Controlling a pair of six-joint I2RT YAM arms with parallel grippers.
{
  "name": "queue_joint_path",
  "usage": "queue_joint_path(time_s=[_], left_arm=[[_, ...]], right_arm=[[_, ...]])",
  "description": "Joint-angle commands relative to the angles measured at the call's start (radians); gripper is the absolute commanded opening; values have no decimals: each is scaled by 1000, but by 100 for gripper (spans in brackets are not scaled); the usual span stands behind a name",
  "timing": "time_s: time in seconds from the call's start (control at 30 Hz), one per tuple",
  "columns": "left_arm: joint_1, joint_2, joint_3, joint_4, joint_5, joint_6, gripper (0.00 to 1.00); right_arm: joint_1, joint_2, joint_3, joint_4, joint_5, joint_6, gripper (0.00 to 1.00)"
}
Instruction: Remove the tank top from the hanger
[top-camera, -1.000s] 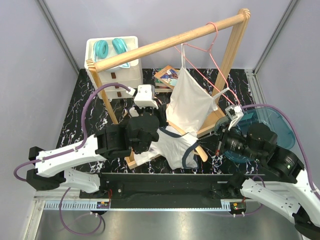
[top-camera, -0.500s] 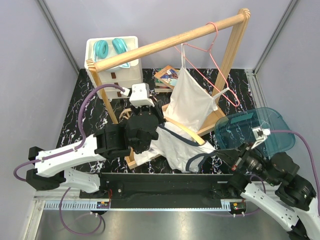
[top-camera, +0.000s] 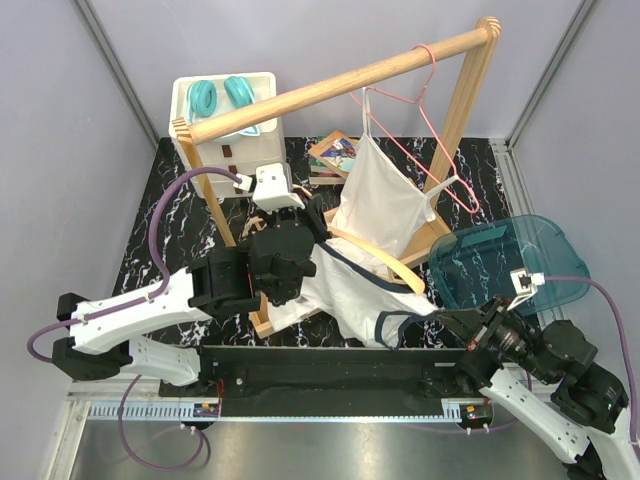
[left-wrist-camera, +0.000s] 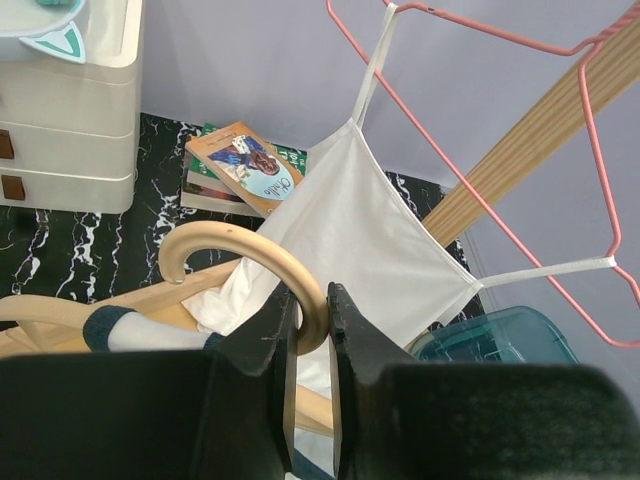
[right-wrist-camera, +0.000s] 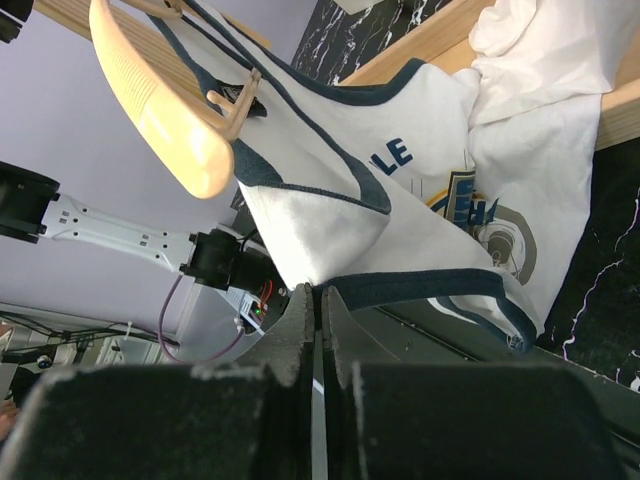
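The white tank top (top-camera: 350, 295) with navy trim drapes from a wooden hanger (top-camera: 378, 262) at the table's middle front. My left gripper (top-camera: 312, 222) is shut on the hanger's curved wooden hook (left-wrist-camera: 250, 250), which sits between its fingers (left-wrist-camera: 312, 292). My right gripper (top-camera: 447, 318), low at the front right, is shut on the tank top's navy-trimmed edge (right-wrist-camera: 420, 285) and holds it stretched away from the hanger. In the right wrist view one hanger arm (right-wrist-camera: 160, 110) sticks out bare, and the tank top (right-wrist-camera: 400, 190) hangs below it.
A wooden clothes rack (top-camera: 330, 85) spans the back, with a white camisole (top-camera: 385, 205) on a pink wire hanger (top-camera: 425, 100). A teal bin (top-camera: 505, 260) sits at the right. White drawers (top-camera: 235, 125) stand back left, with books (top-camera: 335, 152) beside them.
My right gripper has drawn back to the front right with the tank top's edge, stretching the cloth along the hanger. My left gripper has edged toward the back with the hanger.
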Motion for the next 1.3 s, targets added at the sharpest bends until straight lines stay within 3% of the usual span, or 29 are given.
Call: queue_joint_path(time_s=[0.0, 0.13, 0.37, 0.77, 0.97, 1.0, 1.1, 1.13, 1.2, 1.23, 1.27], left_arm=[[-1, -6, 56, 74, -54, -10, 0], [-1, -24, 51, 74, 29, -23, 0], [0, -85, -21, 89, 283, -106, 0], [-1, -274, -162, 112, 586, -83, 0], [0, -363, -263, 95, 633, -125, 0], [-1, -372, -271, 98, 636, -125, 0], [0, -368, -275, 98, 644, -111, 0], [0, -365, -272, 100, 650, -109, 0], [0, -356, -269, 100, 664, -108, 0], [0, -354, -266, 98, 668, -106, 0], [0, -353, -265, 97, 673, -106, 0]], right_arm=[[6, 4, 7, -9, 34, 23, 0], [6, 56, 11, -18, 74, 43, 0], [5, 365, 16, 69, 7, -8, 0], [5, 573, -38, 302, -43, -11, 0], [5, 728, 51, 325, -38, -64, 20], [5, 752, 88, 325, -39, -93, 31], [5, 829, 161, 318, -99, -149, 48], [5, 846, 174, 310, -107, -155, 58], [5, 843, 188, 301, -121, -158, 71], [5, 838, 183, 299, -137, -160, 85], [5, 834, 177, 299, -148, -161, 89]])
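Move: Between the hands hangs the tank top, its body about 10 cm back, 8 to the right and 18 below the left hand, which already grips the hanger's hook. From the right hand, pinching a navy-trimmed edge, that body is roughly 5 cm ahead, 12 left and 8 below. The hanger's near end is some 4 cm ahead, 4 left and 7 above the right hand. The white cloth is about 8 cm ahead, 10 right and 10 below the left hand. Carrying the pinched edge under the hanger, the right hand goes left and forward, about 10 cm each way, dipping some 7 cm and rising slightly at the end as its fingers open wide and let go. The left keeps the hook pinched, slips briefly right, draws back about 8 cm and swings the hanger roughly 35 degrees clockwise, away from the tank top. ##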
